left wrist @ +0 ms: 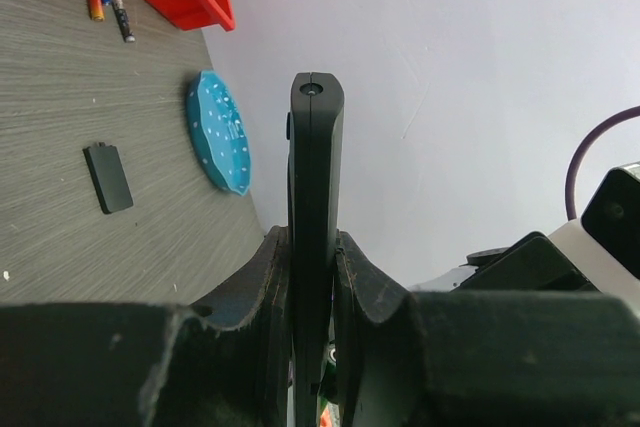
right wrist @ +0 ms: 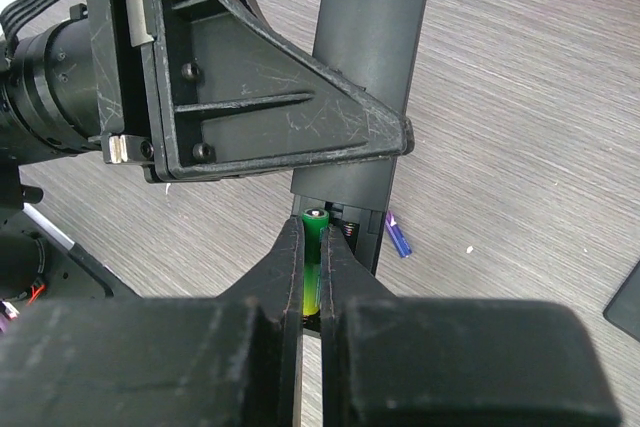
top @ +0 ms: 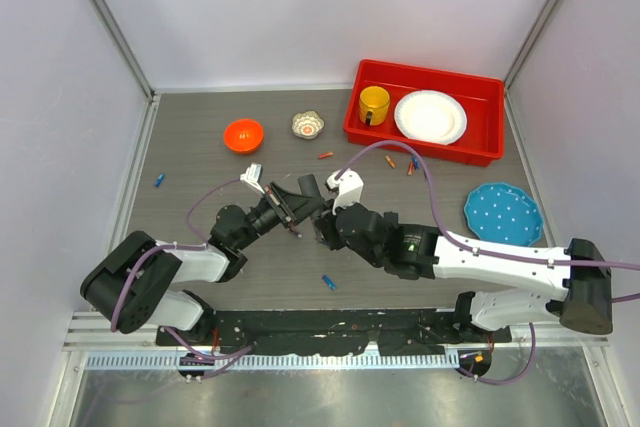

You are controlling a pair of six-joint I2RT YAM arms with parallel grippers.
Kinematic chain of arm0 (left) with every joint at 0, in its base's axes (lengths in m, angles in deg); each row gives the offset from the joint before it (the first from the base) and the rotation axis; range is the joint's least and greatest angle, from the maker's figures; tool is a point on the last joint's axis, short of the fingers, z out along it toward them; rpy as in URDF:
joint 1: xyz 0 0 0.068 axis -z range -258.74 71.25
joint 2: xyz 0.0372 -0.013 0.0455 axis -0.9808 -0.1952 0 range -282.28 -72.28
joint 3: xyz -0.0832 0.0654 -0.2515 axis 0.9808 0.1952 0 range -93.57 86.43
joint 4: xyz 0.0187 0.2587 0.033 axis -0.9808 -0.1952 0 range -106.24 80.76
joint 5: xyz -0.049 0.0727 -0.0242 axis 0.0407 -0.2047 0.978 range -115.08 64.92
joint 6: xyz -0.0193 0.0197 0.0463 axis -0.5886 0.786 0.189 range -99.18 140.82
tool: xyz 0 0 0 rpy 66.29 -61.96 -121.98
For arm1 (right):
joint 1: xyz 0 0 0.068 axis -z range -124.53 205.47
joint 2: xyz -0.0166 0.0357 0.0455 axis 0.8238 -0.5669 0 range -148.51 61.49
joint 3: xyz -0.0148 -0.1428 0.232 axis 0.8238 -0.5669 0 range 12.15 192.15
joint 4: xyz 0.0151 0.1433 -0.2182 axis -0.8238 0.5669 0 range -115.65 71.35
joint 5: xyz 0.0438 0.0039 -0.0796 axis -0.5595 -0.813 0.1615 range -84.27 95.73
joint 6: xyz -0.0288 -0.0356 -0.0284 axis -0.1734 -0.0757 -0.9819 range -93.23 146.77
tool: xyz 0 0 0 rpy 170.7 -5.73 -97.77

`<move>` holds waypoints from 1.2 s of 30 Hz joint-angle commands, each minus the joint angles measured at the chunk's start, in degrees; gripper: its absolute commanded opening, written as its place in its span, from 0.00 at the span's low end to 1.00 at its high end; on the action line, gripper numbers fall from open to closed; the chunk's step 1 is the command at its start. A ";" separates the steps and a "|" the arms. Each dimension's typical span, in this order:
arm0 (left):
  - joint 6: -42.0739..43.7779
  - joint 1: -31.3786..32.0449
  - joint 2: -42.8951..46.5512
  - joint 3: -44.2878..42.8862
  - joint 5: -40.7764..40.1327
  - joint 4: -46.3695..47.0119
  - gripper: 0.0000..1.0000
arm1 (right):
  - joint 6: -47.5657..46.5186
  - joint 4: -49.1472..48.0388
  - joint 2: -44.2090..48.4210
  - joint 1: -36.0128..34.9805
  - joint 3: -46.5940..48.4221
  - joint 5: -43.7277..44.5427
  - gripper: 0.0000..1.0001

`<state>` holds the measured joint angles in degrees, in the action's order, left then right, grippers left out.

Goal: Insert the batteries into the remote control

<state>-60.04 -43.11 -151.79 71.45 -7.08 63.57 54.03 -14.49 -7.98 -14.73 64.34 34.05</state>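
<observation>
My left gripper [left wrist: 313, 247] is shut on the remote control [left wrist: 316, 167], a slim black bar held edge-on above the table. In the right wrist view the remote control [right wrist: 372, 37] shows its open battery slot [right wrist: 352, 219]. My right gripper [right wrist: 313, 232] is shut on a green battery [right wrist: 315, 247], whose tip sits at the mouth of the slot. In the top view the left gripper [top: 288, 207] and right gripper [top: 322, 225] meet at mid-table. Loose batteries lie about: a blue one [top: 328, 282], another blue one [top: 159, 180], an orange one [top: 325, 155] and several [top: 410, 167] by the bin.
A red bin [top: 420, 147] at the back right holds a yellow cup [top: 375, 104] and a white plate [top: 430, 115]. A blue dotted plate [top: 502, 213] lies at the right. An orange bowl [top: 243, 134] and a small bowl [top: 308, 125] stand at the back. A black battery cover [left wrist: 108, 177] lies flat.
</observation>
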 commanded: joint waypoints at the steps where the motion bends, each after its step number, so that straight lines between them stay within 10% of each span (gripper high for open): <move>1: -0.70 0.48 1.46 -2.07 -0.07 12.26 0.00 | 1.91 0.88 -1.37 -0.56 0.81 -1.86 0.01; 36: 0.88 1.80 1.72 -0.84 -0.42 12.09 0.00 | 4.02 5.36 -1.81 -0.56 4.77 2.09 0.32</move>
<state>-59.51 -41.71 -151.61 71.49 -7.58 62.26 57.36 -10.10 -10.15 -15.01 66.74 34.11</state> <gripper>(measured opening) 0.218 0.311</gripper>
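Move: The battery compartment of the remote is practically at the right fingertips, about 1 cm ahead and 1 cm below, with the green battery they pinch already partly in it; from the left hand, gripping the remote, it lies some 6 cm back and 2 cm right, level. Down on the table, about 17 cm below the right hand, are a purple battery 3 cm ahead, a blue battery 6 cm back and 1 cm right, and the battery cover 7 cm ahead and 16 cm right. Still pinching the green battery, the right hand eases down about 1 cm to lay it into the compartment, while the left hand keeps its grip on the remote and sinks with it by nearly the same amount. The right hand then stays over the compartment, tipped barely 5 degrees further down, and opens its fingers to about a third to let go of the battery, as the left hand drifts about half a centimetre back and to the right with the remote. ##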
